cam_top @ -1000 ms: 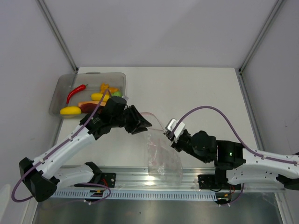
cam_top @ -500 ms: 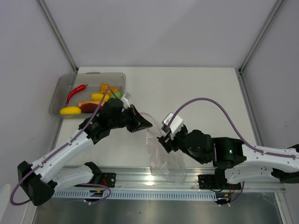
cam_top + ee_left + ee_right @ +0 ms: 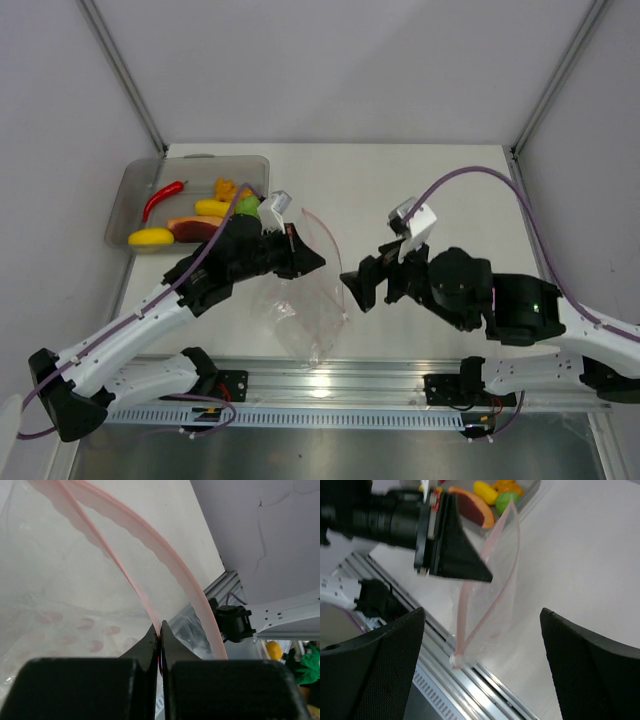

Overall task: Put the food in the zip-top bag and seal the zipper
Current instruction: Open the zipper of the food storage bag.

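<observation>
The zip-top bag [image 3: 303, 318] hangs clear and crinkled from my left gripper [image 3: 312, 262], which is shut on one side of the zipper [image 3: 332, 250]. In the left wrist view the gripper [image 3: 160, 630] pinches the nearer pink strip, and the other zipper [image 3: 176, 571] strip arcs away, so the mouth gapes. My right gripper [image 3: 372, 285] stands open just right of the bag, apart from it. Its view shows the bag [image 3: 490, 600] ahead, between its spread fingers [image 3: 370, 665]. The food lies in the grey tray [image 3: 128, 192]: red chili [image 3: 163, 198], yellow piece [image 3: 150, 238], green fruit [image 3: 248, 207], orange bits [image 3: 228, 187], orange-red slice [image 3: 188, 224].
An aluminium rail [image 3: 330, 385] runs along the table's near edge, just below the bag's bottom corner. The tray sits at the far left corner, close to the left wall. My left arm stretches across between the tray and the bag.
My right gripper let go of the bag, opened wide and rose. My left gripper closed on the zipper strip and lifted the bag, which swung left.
</observation>
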`<state>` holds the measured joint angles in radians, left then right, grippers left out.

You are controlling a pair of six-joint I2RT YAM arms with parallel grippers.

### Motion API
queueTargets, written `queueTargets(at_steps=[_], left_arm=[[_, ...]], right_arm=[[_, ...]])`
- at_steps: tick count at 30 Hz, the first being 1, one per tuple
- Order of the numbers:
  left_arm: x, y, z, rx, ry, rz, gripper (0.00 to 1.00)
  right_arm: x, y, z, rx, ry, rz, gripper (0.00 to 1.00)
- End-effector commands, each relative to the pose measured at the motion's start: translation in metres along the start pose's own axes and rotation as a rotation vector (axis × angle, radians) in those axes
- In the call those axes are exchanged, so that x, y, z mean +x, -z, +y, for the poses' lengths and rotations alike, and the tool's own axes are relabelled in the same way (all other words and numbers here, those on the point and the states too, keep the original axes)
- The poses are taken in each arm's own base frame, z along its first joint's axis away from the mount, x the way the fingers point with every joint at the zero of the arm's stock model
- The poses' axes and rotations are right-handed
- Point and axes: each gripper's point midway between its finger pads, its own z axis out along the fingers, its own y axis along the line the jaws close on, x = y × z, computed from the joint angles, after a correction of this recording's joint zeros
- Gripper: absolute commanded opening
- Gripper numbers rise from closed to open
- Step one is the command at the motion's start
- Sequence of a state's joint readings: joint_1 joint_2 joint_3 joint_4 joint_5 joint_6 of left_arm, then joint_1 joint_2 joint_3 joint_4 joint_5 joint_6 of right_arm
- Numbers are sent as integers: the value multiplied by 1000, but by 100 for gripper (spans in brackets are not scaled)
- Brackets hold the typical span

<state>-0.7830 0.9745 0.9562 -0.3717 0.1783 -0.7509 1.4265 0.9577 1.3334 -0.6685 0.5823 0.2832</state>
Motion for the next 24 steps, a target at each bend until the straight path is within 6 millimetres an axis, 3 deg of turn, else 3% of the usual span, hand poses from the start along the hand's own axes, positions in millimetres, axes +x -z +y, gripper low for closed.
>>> queueTargets(at_steps=[1, 2, 4, 5, 9, 12, 15, 19, 24], left_arm=[[-11, 0, -4, -12, -157, -45, 1], [-7, -1, -7, -3, -175, -38, 1], [-7, -3, -7, -8, -215, -49, 1], [-4, -4, -9, -8, -229, -44, 1], [-2, -5, -10, -9, -253, -35, 0], [0, -4, -10, -4, -261, -30, 1], [1, -4, -14, 12, -263, -31, 0], [-3, 0, -20, 31, -270, -43, 1], [-6, 5, -30, 66, -272, -51, 1]], right_arm=[[-25, -4, -15, 73, -121, 26, 96], [-18, -14, -18, 95, -117, 75, 94], [-26, -25, -26, 83, -200, 120, 92], [-7, -40, -33, 122, -212, 221, 90], [14, -61, -43, 128, -261, 377, 84], [22, -68, -38, 99, -273, 398, 79], [40, -77, -34, 69, -305, 454, 66], [54, -81, -24, 30, -340, 475, 62], [74, -86, -30, 45, -350, 503, 56]])
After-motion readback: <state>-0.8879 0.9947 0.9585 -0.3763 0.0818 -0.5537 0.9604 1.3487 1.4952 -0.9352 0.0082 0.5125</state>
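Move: The free lip of the zip-top bag, bowed out on the right side of its open mouth, lies about 6 cm ahead of the open right hand, 4 cm to its left and 11 cm lower. The near lip, pinched in the left fingertips, is 2 cm farther left at much the same height; the bag body hangs some 12 cm below that lip and a little nearer the bases. From the left hand the free lip is about 3 cm to the right, level with it. No touch can be made out yet: the right hand brings its fingers astride the free lip, swinging about 9 cm forward with a small rise, then dropping some 13 cm while easing back and slightly left. The fingers tip down roughly 35 degrees and narrow to a bit over half open. The left hand, still pinching the near lip, sinks a centimetre or so. ##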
